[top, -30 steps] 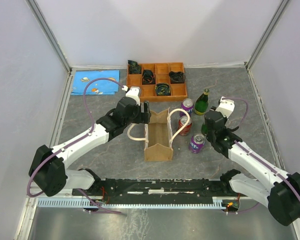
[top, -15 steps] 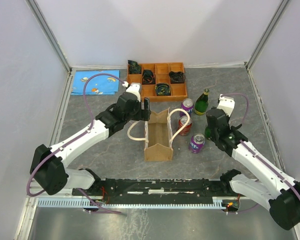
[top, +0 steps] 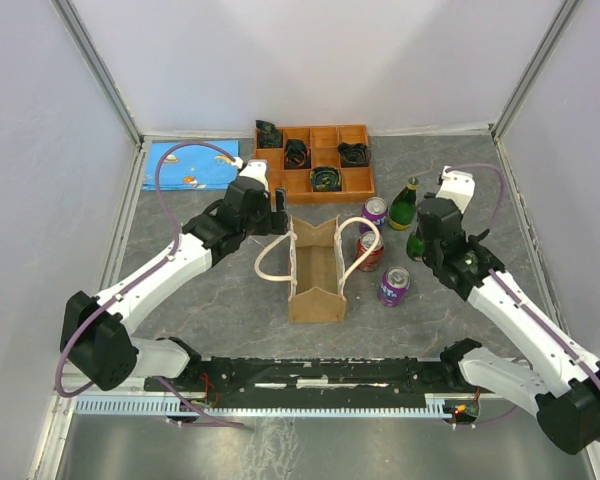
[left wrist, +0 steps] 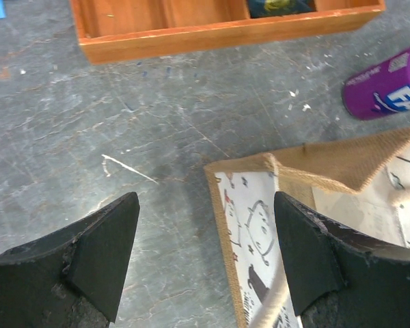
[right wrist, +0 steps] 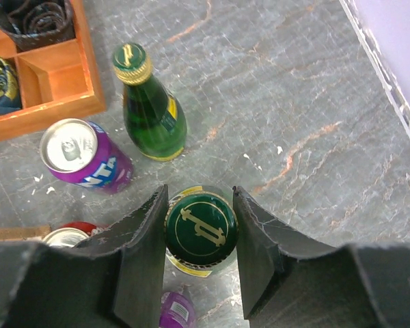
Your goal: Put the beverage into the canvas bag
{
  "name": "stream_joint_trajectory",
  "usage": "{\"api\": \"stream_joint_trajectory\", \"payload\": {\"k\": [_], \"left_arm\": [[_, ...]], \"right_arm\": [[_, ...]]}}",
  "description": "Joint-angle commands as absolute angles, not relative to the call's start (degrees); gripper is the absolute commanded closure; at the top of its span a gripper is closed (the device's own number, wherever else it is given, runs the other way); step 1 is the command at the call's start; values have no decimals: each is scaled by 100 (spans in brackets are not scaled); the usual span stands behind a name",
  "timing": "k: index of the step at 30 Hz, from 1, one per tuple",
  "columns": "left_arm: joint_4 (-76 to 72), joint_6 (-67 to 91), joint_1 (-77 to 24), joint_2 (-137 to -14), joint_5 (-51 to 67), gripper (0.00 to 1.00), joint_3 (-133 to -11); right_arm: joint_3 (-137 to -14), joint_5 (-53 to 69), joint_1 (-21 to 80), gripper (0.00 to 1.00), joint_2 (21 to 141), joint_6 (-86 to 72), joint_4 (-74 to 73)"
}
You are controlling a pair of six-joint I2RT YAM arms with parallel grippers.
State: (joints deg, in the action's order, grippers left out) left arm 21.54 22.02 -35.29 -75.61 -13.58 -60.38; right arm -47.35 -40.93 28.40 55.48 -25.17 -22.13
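Observation:
The tan canvas bag (top: 316, 272) stands open at the table's middle, its cream rope handles hanging to each side. My right gripper (top: 417, 246) is shut on the cap of a green glass bottle (right wrist: 201, 225), right of the bag. In the right wrist view the two fingers (right wrist: 142, 253) press the cap from both sides. My left gripper (top: 278, 197) is open and empty, just behind the bag's far left corner. In the left wrist view the bag's printed lining and burlap corner (left wrist: 260, 219) lie between the spread fingers (left wrist: 104, 249).
A second green bottle (top: 404, 205) stands behind the held one. Two purple cans (top: 374, 212) (top: 393, 286) and a red can (top: 368, 252) stand right of the bag. An orange wooden tray (top: 358, 180) with dark items sits behind, a blue cloth (top: 190, 165) at back left.
My left gripper has drawn back from the bag's far end toward the wooden tray. My right gripper has risen with the green bottle in it.

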Motion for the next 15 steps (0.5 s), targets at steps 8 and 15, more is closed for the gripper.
{"api": "stream_joint_trajectory", "payload": {"k": [8, 15], "left_arm": [[2453, 2361, -2961, -7494, -1362, 14, -6214], [2441, 2408, -2816, -7425, -1363, 14, -6039]], "right_arm": [[-6610, -3817, 2852, 100, 6147, -2079, -1823], [-7356, -3393, 2873, 100, 6581, -2064, -1904]]}}
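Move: Already lifted clear of the table by its cap, the near green bottle hangs in the right hand. The canvas bag lies about 23 cm to that hand's left, 7 cm back and 16 cm below. The red can is level with the hand, 11 cm left; the far green bottle is some 10 cm ahead and 3 cm left, and the near purple can 9 cm back and 5 cm left. From the left hand, the bag lies about 9 cm right, 8 cm back and 13 cm lower. Raising the bottle steadily by its cap, the right hand climbs about 8 cm while going some 4 cm forward and as far left, towards the row of the far green bottle, with a slight counter-clockwise turn and the grip kept. The left hand, empty and still open, draws about 4 cm left, away from the bag. ##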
